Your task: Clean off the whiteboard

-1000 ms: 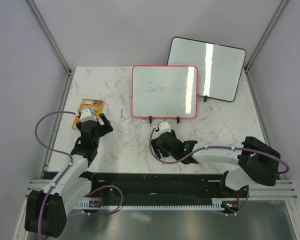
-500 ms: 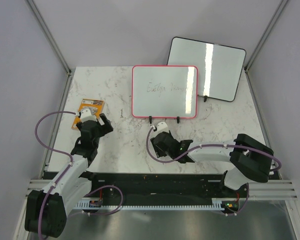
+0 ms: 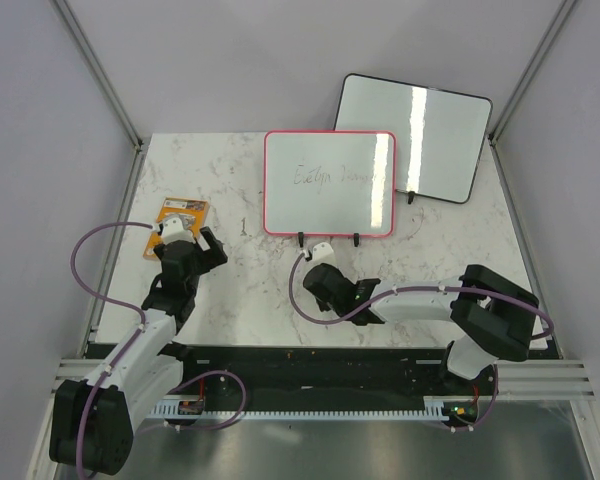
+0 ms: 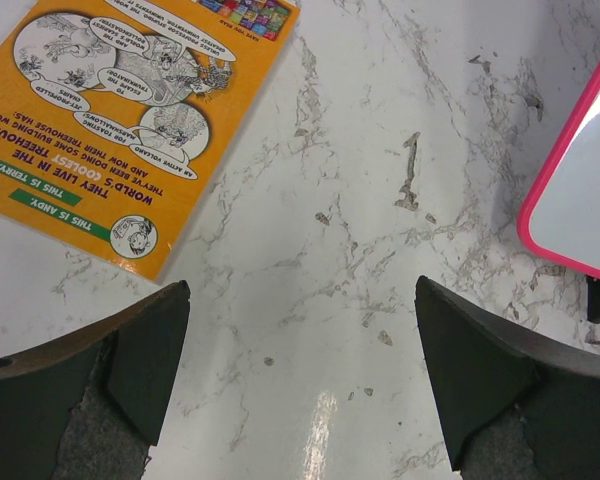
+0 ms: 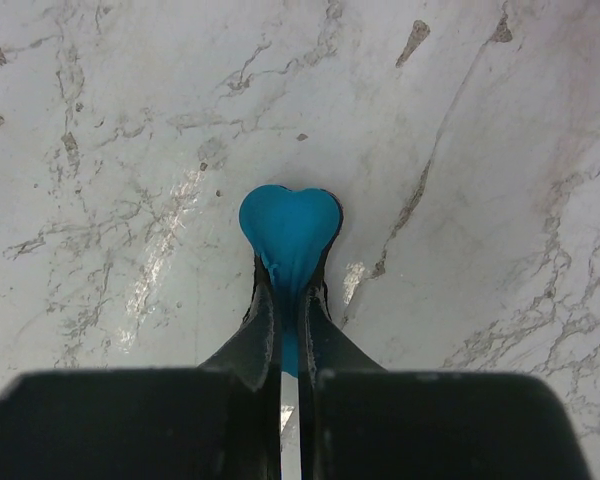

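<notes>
The whiteboard (image 3: 328, 185) with the pink frame lies tilted well back, face up, at the table's middle back, with faint dark writing across its middle. Its corner (image 4: 592, 205) shows at the right edge of the left wrist view. My right gripper (image 3: 322, 285) is low over the table just in front of the board. In the right wrist view it (image 5: 290, 290) is shut on a soft blue piece (image 5: 290, 225) that bulges out past the fingertips against the marble. My left gripper (image 3: 185, 243) (image 4: 300, 370) hangs open over bare table left of the board, holding nothing.
An orange comic book (image 3: 183, 213) (image 4: 130, 100) lies flat at the left, just beyond the left gripper. A second, black-framed whiteboard (image 3: 412, 137) leans behind and to the right of the pink one. Grey walls close in the table's sides.
My right gripper has closed from wide open onto the blue piece, and its arm has drawn slightly left. The left arm has barely moved.
</notes>
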`<state>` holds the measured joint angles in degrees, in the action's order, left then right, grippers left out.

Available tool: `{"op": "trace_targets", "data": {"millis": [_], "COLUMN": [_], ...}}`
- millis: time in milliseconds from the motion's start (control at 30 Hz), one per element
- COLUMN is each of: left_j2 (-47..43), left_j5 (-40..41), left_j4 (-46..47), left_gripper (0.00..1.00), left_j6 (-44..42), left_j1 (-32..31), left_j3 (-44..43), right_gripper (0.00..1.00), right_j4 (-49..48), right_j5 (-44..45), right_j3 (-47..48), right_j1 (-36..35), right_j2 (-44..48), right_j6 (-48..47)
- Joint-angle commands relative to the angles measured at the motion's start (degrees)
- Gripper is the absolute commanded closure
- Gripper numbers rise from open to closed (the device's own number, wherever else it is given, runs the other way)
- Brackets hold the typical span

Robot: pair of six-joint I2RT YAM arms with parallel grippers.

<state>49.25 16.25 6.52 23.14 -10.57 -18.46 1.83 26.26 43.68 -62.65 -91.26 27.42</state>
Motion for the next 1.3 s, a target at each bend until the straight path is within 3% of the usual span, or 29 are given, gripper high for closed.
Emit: {"op": "trace_targets", "data": {"millis": [0, 133, 233, 500, 767, 1000, 1100, 1267], "left_j2": [0.3, 0.8, 1.9, 20.0, 46.2, 61.7, 68.5, 74.8], "left_j5": [-0.7, -2.8, -8.0, -20.3, -39.9, -49.2, -53.0, -55.1], "left_j4": [2.4, 3.6, 9.4, 23.2, 39.1, 36.6, 37.6, 44.3], "left_gripper": [0.00, 0.00, 0.00, 0.00, 0.00, 0.00, 0.00, 0.02], "left_j6": [0.0, -0.9, -0.8, 1.3, 5.4, 2.7, 4.7, 10.0], "left_j1": [0.4, 0.4, 0.4, 0.3, 0.4, 0.6, 0.9, 2.8], "left_j3": [-1.1, -1.0, -0.3, -10.2, -32.8, -53.7, -60.1, -62.4], "right_gripper": [1.00, 1.00, 1.00, 1.00, 1.00, 1.00, 1.00, 1.00], "right_j4": [-1.4, -1.4, -1.4, -4.2, -8.2, -10.4, -13.2, -14.6], "right_j5": [1.5, 2.8, 3.1, -2.3, -9.7, -18.8, -22.0, -26.2], "right_j3": [1.8, 1.3, 1.1, 0.9, 2.4, 8.0, 9.8, 13.8], "right_j1": [0.5, 1.0, 2.4, 10.9, 18.9, 25.5, 28.6, 32.7], "right_j2": [0.4, 2.7, 5.9, 12.8, 14.2, 9.1, 6.1, 1.8], "right_j6": [0.3, 0.0, -0.9, -5.4, -8.3, -12.2, -13.3, -13.3]}}
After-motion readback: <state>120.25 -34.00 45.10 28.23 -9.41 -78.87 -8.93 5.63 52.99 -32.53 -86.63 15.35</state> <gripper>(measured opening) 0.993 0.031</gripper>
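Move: The right hand, low over the table with the eraser already pinched, has the middle of the pink-framed whiteboard about 26 cm ahead, 4 cm to its right and 10 cm higher; its writing sits 27 cm ahead, 6 cm right and 12 cm higher. The black-framed board stands some 38 cm ahead, 27 cm right and 12 cm up. From the empty left hand, the whiteboard's upper left corner is about 24 cm ahead, 17 cm right and 12 cm up; the book lies 12 cm ahead, 5 cm left and 10 cm below. The right hand keeps its shut grip on the eraser and lifts it off the table while reaching forward and a little right, then carries on forward to the written face of the whiteboard, some 16 cm out and 12 cm up in all, its fingers tipping up slightly. Meanwhile the left hand, fingers wide open, starts a moment later and sweeps about 26 cm forward, nearly 20 cm right and 10 cm up to the board's upper left edge, turning some 50 degrees clockwise and levelling out so its fingers come up to the rim. ##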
